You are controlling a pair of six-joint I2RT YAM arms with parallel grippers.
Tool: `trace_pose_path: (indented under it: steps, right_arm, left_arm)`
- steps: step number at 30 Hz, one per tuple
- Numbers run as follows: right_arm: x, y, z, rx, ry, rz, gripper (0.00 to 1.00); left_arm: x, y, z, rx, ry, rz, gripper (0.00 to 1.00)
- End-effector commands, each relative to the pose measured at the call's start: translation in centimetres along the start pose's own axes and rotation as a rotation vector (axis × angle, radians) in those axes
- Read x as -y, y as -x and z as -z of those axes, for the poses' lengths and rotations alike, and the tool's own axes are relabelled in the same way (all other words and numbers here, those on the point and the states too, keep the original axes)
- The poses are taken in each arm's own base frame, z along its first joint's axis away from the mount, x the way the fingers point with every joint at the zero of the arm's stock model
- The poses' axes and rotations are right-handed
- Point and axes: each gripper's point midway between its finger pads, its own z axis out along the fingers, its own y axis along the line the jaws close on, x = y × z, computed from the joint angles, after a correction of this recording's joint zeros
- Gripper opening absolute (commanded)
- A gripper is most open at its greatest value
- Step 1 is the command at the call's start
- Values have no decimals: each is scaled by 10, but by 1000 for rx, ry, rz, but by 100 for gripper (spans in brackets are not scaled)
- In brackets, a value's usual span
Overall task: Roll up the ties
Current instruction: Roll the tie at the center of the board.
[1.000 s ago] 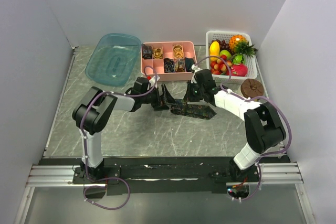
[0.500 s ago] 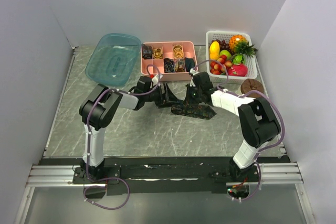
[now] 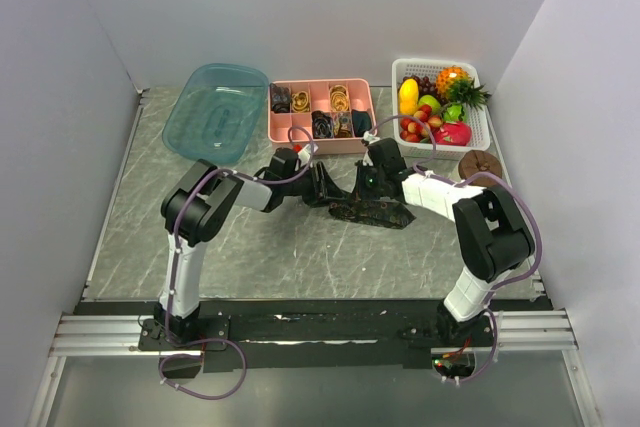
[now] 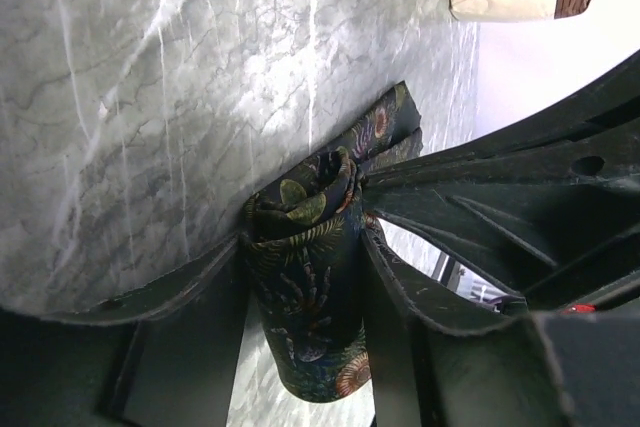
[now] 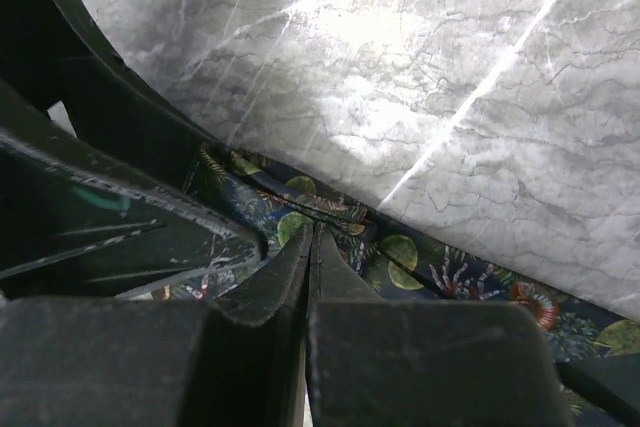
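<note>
A dark tie with a leaf and shell print point(image 3: 378, 213) lies mid-table, one end wound into a small coil. In the left wrist view that coil point(image 4: 305, 287) stands between my left gripper's point(image 4: 303, 237) two fingers, and both pads touch its sides. My left gripper point(image 3: 335, 197) reaches it from the left. My right gripper point(image 3: 362, 193) comes from the right, jaws shut. Its tips point(image 5: 312, 232) press on the tie's folds point(image 5: 450, 277) at the coil; whether cloth is pinched between them does not show.
A pink divided tray point(image 3: 315, 145) with several rolled ties stands just behind the grippers. A teal tub point(image 3: 215, 112) is at back left, a white fruit basket point(image 3: 400, 69) at back right, and a brown round object point(image 3: 480, 165) near the right arm.
My left gripper has slid right onto the coil and its jaws have closed in around it. The right gripper moved slightly lower and has stayed shut.
</note>
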Motion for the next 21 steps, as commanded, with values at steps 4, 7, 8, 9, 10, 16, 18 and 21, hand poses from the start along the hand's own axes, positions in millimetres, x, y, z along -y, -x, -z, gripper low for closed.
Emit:
trace_pose_path:
  steps: [4, 7, 8, 9, 10, 16, 18, 21]
  right_arm:
    - [-1, 15, 14, 70, -27, -6, 0]
    - [-7, 27, 34, 131, -20, -3, 0]
    - [-9, 31, 43, 156, -17, 1, 0]
    - [-10, 33, 47, 168, -14, 5, 0]
    - [-9, 31, 50, 167, -14, 5, 0]
    - [-8, 20, 55, 151, -6, 7, 0]
    - [-5, 12, 50, 132, -10, 2, 0]
    - [-1, 0, 40, 98, -12, -6, 0]
  left_arm:
    - [-30, -27, -4, -41, 112, 54, 51]
    - [-25, -25, -2, -33, 101, 46, 58]
    - [-23, -23, -1, -24, 97, 42, 62]
    - [-23, -22, 1, -16, 99, 40, 65]
    - [-20, -17, 4, 8, 102, 29, 71]
    - [-14, -2, 19, 56, 139, -8, 82]
    - [-17, -3, 23, 49, 152, -2, 82]
    - [-23, -7, 27, 47, 165, 7, 81]
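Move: The tie's roll is pinched in the left gripper, its middle about 1 cm right of that hand and 1 cm below. From the left hand the flat tail lies about 8 cm right and 3 cm back, 3 cm down; the pink box is some 18 cm ahead and 4 cm left, 1 cm down. From the right hand, the roll is about 3 cm left, 1 cm back and 2 cm down. The left fingers open, releasing the roll, while the shut right tips lift about 6 cm, then sink slightly. ##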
